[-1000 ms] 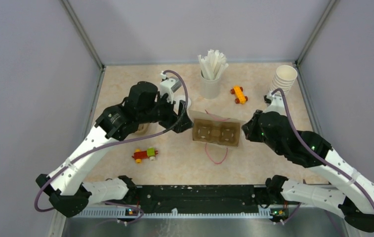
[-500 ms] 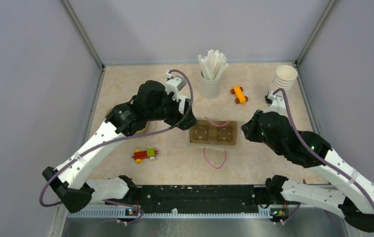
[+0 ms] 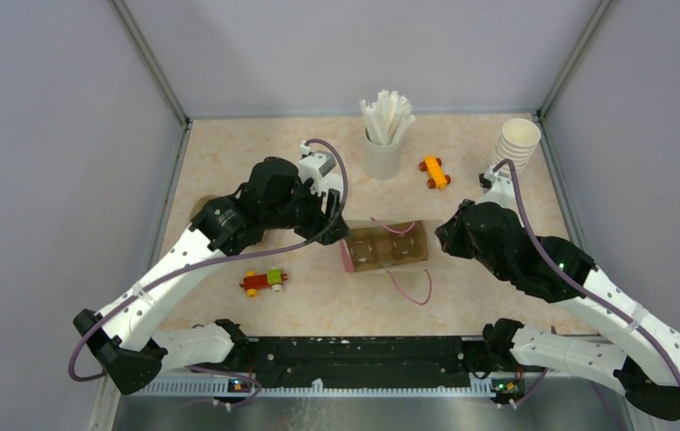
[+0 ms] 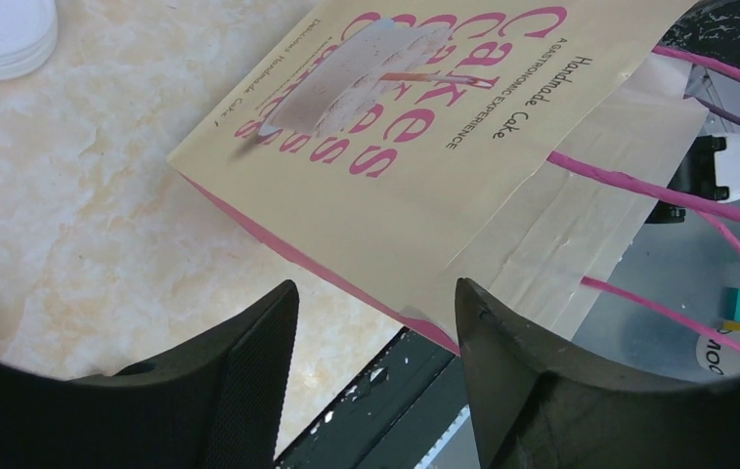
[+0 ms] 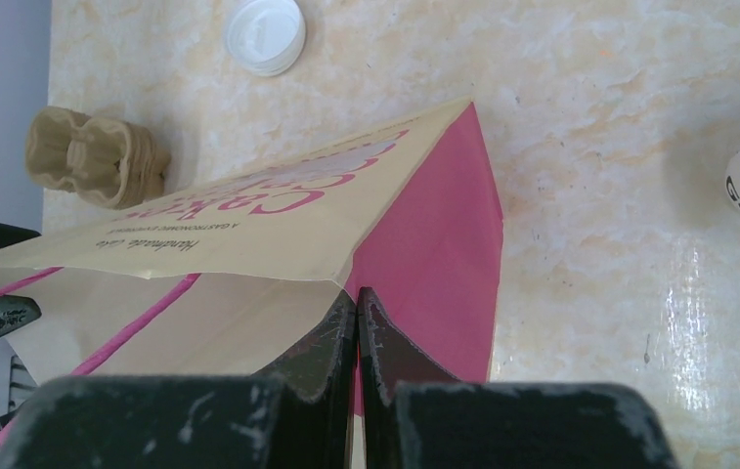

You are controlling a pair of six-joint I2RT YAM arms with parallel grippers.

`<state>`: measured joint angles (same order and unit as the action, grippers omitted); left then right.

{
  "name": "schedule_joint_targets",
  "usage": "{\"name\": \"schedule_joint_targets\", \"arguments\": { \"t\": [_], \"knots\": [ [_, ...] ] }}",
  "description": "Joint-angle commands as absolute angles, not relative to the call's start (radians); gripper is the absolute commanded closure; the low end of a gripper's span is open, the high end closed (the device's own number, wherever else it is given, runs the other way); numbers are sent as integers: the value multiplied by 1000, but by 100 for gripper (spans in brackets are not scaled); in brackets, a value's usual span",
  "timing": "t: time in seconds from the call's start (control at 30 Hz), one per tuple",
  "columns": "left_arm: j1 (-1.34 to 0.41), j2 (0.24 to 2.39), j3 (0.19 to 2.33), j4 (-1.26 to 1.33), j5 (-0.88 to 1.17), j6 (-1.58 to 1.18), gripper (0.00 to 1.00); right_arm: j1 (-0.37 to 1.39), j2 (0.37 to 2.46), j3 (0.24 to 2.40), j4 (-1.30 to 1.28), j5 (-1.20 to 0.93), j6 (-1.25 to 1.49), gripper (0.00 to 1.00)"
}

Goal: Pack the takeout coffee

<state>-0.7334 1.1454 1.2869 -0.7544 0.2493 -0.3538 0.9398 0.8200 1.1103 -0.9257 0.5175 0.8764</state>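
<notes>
A tan paper bag [image 3: 385, 247] with pink sides and pink cord handles stands at mid-table. A brown moulded tray shows through its open top. My right gripper [image 5: 357, 298] is shut on the bag's rim at the pink side panel [image 5: 434, 254], at the bag's right end [image 3: 444, 238]. My left gripper [image 4: 375, 337] is open at the bag's left end. The bag's pink side panel [image 4: 346, 283] lies just beyond its fingertips, nothing clamped. The takeout coffee's white paper cups [image 3: 517, 144] stand stacked at the back right. A flat white lid [image 5: 264, 34] lies on the table left of the bag.
A grey-white holder of white sticks [image 3: 383, 144] stands behind the bag. An orange toy car [image 3: 435, 171] lies beside it. A red, green and yellow toy [image 3: 263, 281] lies front left. Stacked brown trays [image 5: 97, 156] sit at the left, under my left arm. Walls enclose three sides.
The bag has swung and shifted slightly left, and its loose handle loop moved right. My left gripper came to the bag's left end and its jaws narrowed. The right grip is unchanged.
</notes>
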Motion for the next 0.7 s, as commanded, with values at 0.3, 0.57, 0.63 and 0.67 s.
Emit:
{"name": "schedule_joint_targets", "arguments": {
  "t": [0.3,0.57,0.63,0.67],
  "knots": [
    [-730,1161,1463,-822,241,-527,6,946,843,1130,-928,567,958,100],
    [-730,1185,1475,-840,298,-551,6,946,797,1171,-1035,710,1085,100],
    [-730,1193,1497,-837,313,-562,6,945,797,1181,-1069,725,1112,100],
    [-730,1202,1514,-840,331,-572,6,945,799,1183,-1078,726,1123,100]
  ]
}}
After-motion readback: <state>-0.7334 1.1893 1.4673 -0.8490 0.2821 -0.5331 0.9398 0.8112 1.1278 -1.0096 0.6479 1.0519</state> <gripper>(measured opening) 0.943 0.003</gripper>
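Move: The paper bag stands mouth up between the hands. Its middle is about 7 cm to the left gripper's right, 2 cm ahead and 12 cm lower, with the rim's left end right at the fingers. The white lids lie some 18 cm ahead of that gripper and 4 cm left, and the red toy car 17 cm to its left and 1 cm back. From the right gripper, shut on the rim's right end, the bag's middle is roughly 7 cm left, 3 cm ahead and 12 cm down. Open the left gripper wide from two-thirds open and raise it about 5 cm off the left end of the bag's far rim, tipping its fingers slightly upward. Keep the right gripper's pinch on the rim's right end; hold nearly still at first, then draw it 2 to 3 cm to the right and turn it some 10 degrees clockwise. ##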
